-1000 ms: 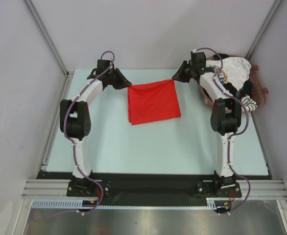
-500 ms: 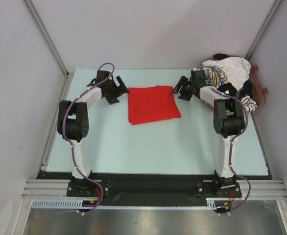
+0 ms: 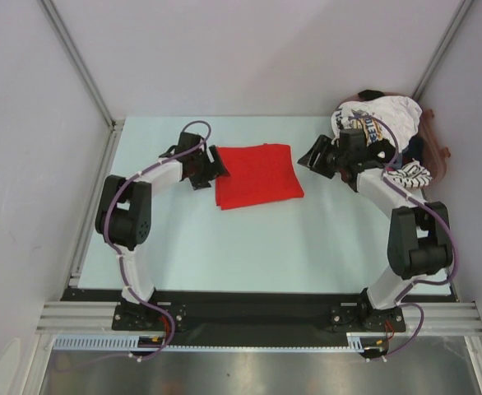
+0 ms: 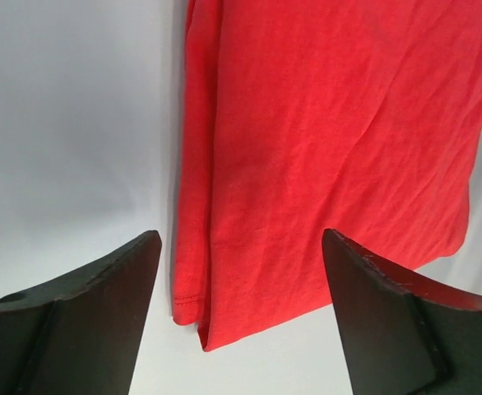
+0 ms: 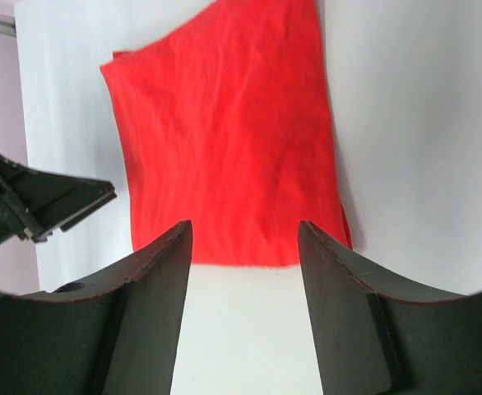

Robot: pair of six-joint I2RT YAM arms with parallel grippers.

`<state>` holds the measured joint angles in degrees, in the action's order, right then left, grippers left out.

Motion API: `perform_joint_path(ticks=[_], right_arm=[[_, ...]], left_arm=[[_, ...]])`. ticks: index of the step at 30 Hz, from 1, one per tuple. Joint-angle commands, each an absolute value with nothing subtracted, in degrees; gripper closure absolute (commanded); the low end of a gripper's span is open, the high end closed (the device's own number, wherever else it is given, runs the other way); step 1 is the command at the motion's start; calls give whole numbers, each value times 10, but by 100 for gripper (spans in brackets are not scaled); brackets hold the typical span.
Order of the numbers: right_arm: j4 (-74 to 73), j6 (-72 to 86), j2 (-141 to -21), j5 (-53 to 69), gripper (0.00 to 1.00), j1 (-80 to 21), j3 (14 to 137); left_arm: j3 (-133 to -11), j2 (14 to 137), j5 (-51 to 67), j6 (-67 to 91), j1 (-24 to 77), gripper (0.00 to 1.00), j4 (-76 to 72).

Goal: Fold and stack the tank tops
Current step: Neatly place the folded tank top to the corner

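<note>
The bright red tank top [image 3: 257, 174] lies folded in a flat, roughly square shape at the middle back of the table. My left gripper [image 3: 215, 169] sits just off its left edge, open, with nothing between the fingers. The left wrist view shows its layered corner [image 4: 323, 123] below the open left gripper [image 4: 241, 239]. My right gripper [image 3: 310, 158] is open and empty just right of the top's far right corner. In the right wrist view the red tank top [image 5: 224, 140] lies beyond the open right gripper [image 5: 243, 226], apart from it.
Other tank tops are heaped at the back right corner: a white one with blue-yellow print [image 3: 382, 122], a black-and-white striped one [image 3: 412, 174] and a dark one [image 3: 414, 148]. Grey walls and metal frame posts [image 3: 76, 62] close in the table.
Both grippers opened and let go of the red top's far corners. The cloth settled flat. The left gripper moved near along the left edge; the right arm swung out to the right.
</note>
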<state>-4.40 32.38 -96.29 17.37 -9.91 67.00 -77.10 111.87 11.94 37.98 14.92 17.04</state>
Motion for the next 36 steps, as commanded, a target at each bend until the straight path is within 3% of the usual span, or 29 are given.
perform_joint_path(ticks=[1,5,9,11,14,15,16,29,36], right_arm=[[-26,308,-908,166,41,-105,633],[-24,308,-862,169,43,-105,603],[-32,305,-847,168,43,-105,599],[-33,304,-844,170,44,-106,599],[-31,305,-845,170,44,-105,598],[-31,306,-846,172,44,-105,596],[-31,307,-847,176,44,-105,595],[-5,333,-849,221,44,-99,585],[29,356,-838,256,44,-99,566]], left_arm=[[-761,1127,90,379,149,17,146],[-766,1159,105,388,149,31,133],[-806,1191,105,388,159,37,148],[-830,1209,102,388,161,47,157],[-859,1233,90,380,158,67,177],[-886,1240,71,375,153,94,184],[-902,1249,64,369,148,100,207],[-1329,1482,42,327,26,100,376],[-1344,1489,58,347,-91,100,324]])
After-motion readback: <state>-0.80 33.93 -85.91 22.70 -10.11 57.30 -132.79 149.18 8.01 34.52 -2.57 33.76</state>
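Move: The folded red tank top's left edge lies under the left hand's open fingers: its midpoint is some 3 cm ahead, 1 cm right and 4 cm down. The tank top's middle is about 4 cm ahead and 14 cm to the right, at that same depth. The table's far left corner is roughly 32 cm ahead, 42 cm left and 5 cm below. From the right hand, the tank top's middle lies about 16 cm left, 2 cm ahead and 13 cm down. The left hand sinks about 3.5 cm while easing forward and its fingers shut, pinching the tank top's left edge; then, staying low, it drags the cloth by that edge forward and increasingly left towards the table's far left corner, about 16 cm forward and 17 cm left, with the wrist turning some 15 degrees counter-clockwise. The right hand, empty and still part-open, backs off about 4 cm and rises a couple, clear of the cloth. ##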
